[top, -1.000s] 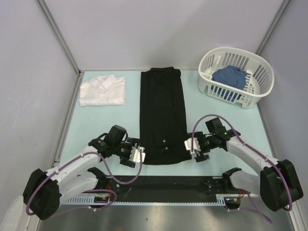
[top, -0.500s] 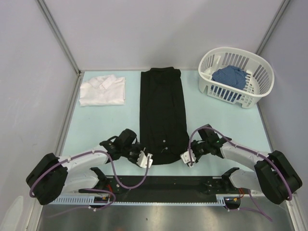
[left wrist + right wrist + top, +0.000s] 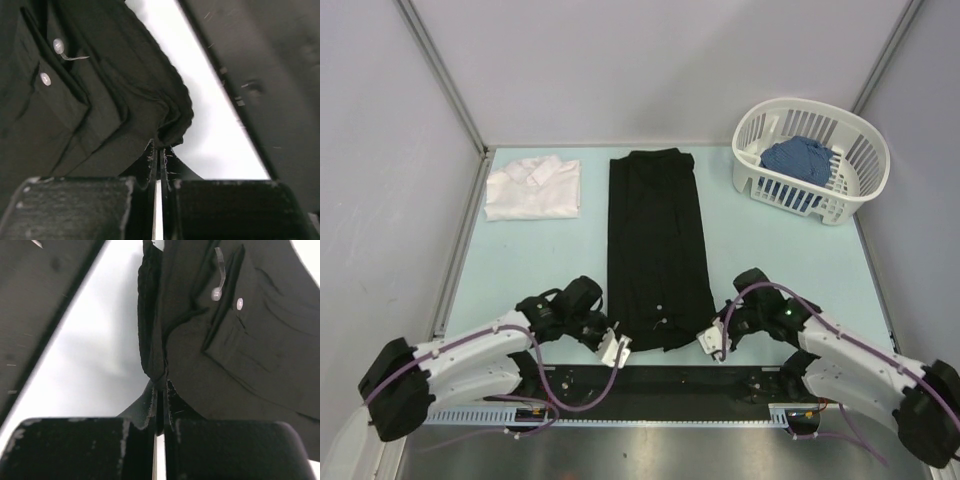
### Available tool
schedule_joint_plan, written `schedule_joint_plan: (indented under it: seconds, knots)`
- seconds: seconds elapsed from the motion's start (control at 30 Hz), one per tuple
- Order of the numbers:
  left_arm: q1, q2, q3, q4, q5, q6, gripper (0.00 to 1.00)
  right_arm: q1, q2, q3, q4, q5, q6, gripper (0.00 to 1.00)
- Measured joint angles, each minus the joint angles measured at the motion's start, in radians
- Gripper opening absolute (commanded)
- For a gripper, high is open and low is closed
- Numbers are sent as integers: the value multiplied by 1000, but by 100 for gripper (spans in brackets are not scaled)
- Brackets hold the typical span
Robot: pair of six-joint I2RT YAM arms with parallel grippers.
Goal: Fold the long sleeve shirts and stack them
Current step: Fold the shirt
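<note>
The black shirt [image 3: 656,250] lies as a long narrow strip down the middle of the table, collar end at the far side. My left gripper [image 3: 616,347] is shut on its near left corner; the left wrist view shows the bunched hem [image 3: 172,120] pinched between the jaws. My right gripper [image 3: 708,340] is shut on the near right corner; the right wrist view shows the hem fold [image 3: 152,340] in the jaws. The white shirt [image 3: 533,188] lies folded at the far left.
A white slatted basket [image 3: 812,160] with blue cloth [image 3: 797,160] in it stands at the far right. The black base rail [image 3: 660,385] runs along the table's near edge, just behind both grippers. Grey walls close in on both sides.
Both grippers have moved in to the black shirt's near corners and shut on the hem. The shirt's near edge has been drawn a little toward the arms and now looks bunched.
</note>
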Motion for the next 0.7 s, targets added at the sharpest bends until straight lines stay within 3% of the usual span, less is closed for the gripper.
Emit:
schedule_joint_plan:
  seconds: [0.13, 0.3, 0.53, 0.7]
  knots:
    - [-15, -111, 3, -87, 35, -27, 0, 45, -172, 2, -114, 6, 65, 0]
    - [-19, -104, 5, -127, 54, -71, 0, 71, -264, -6, -171, 14, 119, 0]
    - [-3, -33, 53, -132, 55, -105, 0, 75, -116, 24, -147, 35, 230, 0]
    - [198, 80, 245, -205, 110, -84, 0, -50, 56, 203, -130, 3, 267, 0]
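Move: Each hand holds a near corner of the black shirt, a few centimetres above the table. The shirt's far end lies about 51 cm ahead and 9 cm right of the left hand, and 48 cm ahead and 13 cm left of the right hand. The folded white shirt is roughly 42 cm ahead and 21 cm left of the left hand; the laundry basket is some 44 cm ahead and 27 cm right of the right hand. Still pinching the shirt's near edge, both hands draw back 3 cm, then lift forward about 6 cm. ##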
